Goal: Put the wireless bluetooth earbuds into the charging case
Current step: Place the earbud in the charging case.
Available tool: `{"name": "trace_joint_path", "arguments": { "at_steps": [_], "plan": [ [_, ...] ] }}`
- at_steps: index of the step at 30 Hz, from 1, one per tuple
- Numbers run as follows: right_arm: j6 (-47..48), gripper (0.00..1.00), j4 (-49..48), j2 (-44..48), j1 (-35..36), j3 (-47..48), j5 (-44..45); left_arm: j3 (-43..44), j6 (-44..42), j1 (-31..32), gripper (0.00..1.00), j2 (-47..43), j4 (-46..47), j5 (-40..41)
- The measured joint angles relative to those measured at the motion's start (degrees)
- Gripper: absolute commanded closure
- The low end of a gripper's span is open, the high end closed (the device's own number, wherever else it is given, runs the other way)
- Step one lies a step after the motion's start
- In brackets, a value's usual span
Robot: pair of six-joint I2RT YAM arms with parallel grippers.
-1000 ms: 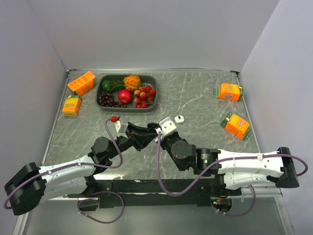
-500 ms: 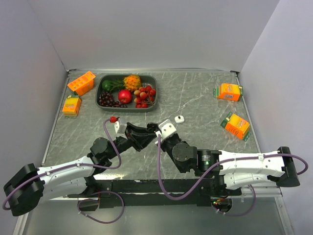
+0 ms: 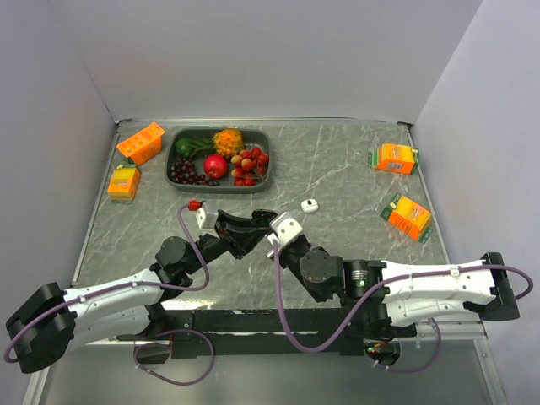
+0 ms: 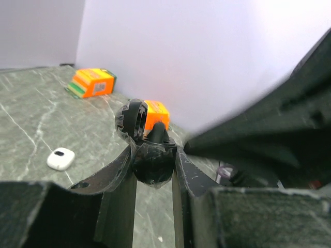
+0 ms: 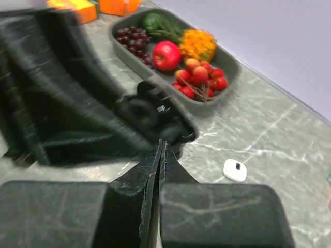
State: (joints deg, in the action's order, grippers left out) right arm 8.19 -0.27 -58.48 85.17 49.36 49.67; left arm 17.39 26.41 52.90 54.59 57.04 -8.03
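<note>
My left gripper (image 4: 153, 155) is shut on the black charging case (image 4: 152, 163), held off the table with its round lid (image 4: 135, 118) tipped up. A dark stub (image 4: 156, 133) rises from the case; I cannot tell whether it is one of the earbuds. My right gripper (image 5: 162, 144) is shut with nothing between its fingers, its tips right at the black case (image 5: 155, 116). From above, the two grippers (image 3: 253, 221) (image 3: 270, 221) meet mid-table. A small white case (image 3: 310, 204) lies flat on the table to their right.
A grey tray (image 3: 171, 166) of fruit stands at the back left. Two orange cartons (image 3: 140, 142) (image 3: 124, 181) lie left of it, and two more (image 3: 396, 158) (image 3: 409, 216) lie at the right. Walls close the table's back and sides.
The right wrist has drawn a little back toward the near edge, staying shut at the black case. The left gripper keeps its grip, nearly still.
</note>
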Motion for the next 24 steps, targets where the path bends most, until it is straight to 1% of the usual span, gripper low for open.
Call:
{"name": "trace_joint_path", "arguments": {
  "at_steps": [4, 8, 11, 12, 13, 14, 16, 17, 19, 20, 22, 24],
  "plan": [
    [-0.85, 1.00, 1.88, 0.02, 1.25, 0.00, -3.80, 0.00, -0.22, -0.26, 0.99, -0.07, 0.72, 1.42],
    [-1.31, 1.00, 2.86, 0.02, 1.33, 0.00, -5.33, 0.00, -0.22, -0.26, 0.99, -0.07, 0.94, 1.46],
    [-1.51, 0.93, 3.04, 0.02, 1.33, 0.00, -5.38, 0.00, -0.22, -0.26, 0.99, -0.07, 1.03, 1.46],
    [-1.57, 0.87, 2.99, 0.07, 1.33, 0.02, -5.38, 0.00, -0.22, -0.26, 0.99, -0.07, 1.03, 1.46],
    [-1.66, 0.85, 3.02, 0.20, 1.33, 0.00, -5.38, 0.00, -0.22, -0.26, 0.99, -0.09, 1.03, 1.46],
    [-1.79, 0.79, 3.02, 0.44, 1.33, 0.00, -5.29, 0.00, -0.22, -0.26, 0.99, -0.09, 1.03, 1.51],
    [-1.88, 0.74, 2.99, 1.57, 1.33, 0.00, -5.18, 0.00, -0.22, -0.26, 0.99, -0.15, 1.01, 1.66],
    [-1.70, 0.69, 2.95, 2.54, 1.33, 0.02, -5.07, 0.00, -0.24, -0.26, 0.99, -0.31, 0.98, 1.79],
    [-1.66, 0.64, 2.97, 4.81, 1.27, 0.11, -4.63, -0.02, -0.28, -0.26, 0.99, -0.76, 0.98, 1.88],
    [-1.84, 0.62, 2.93, 6.25, 1.03, 0.26, -4.42, -0.07, -0.31, -0.26, 0.99, -1.03, 0.98, 1.88],
    [-2.45, 0.63, 3.19, 8.41, 0.17, 0.85, -4.20, -0.26, -0.70, -0.26, 0.99, -1.92, 1.03, 1.86],
    [-4.07, 0.66, 4.50, 9.68, -1.73, 2.43, -4.26, -0.98, -1.33, -0.26, 0.99, -2.89, 1.70, 1.79]
  ]
}}
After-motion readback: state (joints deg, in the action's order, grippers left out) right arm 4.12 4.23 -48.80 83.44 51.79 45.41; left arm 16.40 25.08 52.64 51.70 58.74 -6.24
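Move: Just ahead of the right hand's shut fingertips, about 2 cm forward and 3 cm to the left at roughly their height, is the open black charging case. The left hand grips it about 2 cm to its right and 1 cm forward. From the right hand, the white case lies on the table some 18 cm ahead, 8 cm right and 20 cm below; the fruit tray is about 34 cm ahead, 17 cm left and equally low. Sliding about 2 cm back and a little left and down past the charging case, the right hand's shut fingertips come free and pause. They then open to about a third while the hand lifts roughly 6 cm and swings some 4 cm right, away from the case, rolling slightly. The left hand keeps its pinch on the case and rises only about 1.5 cm, easing left. ##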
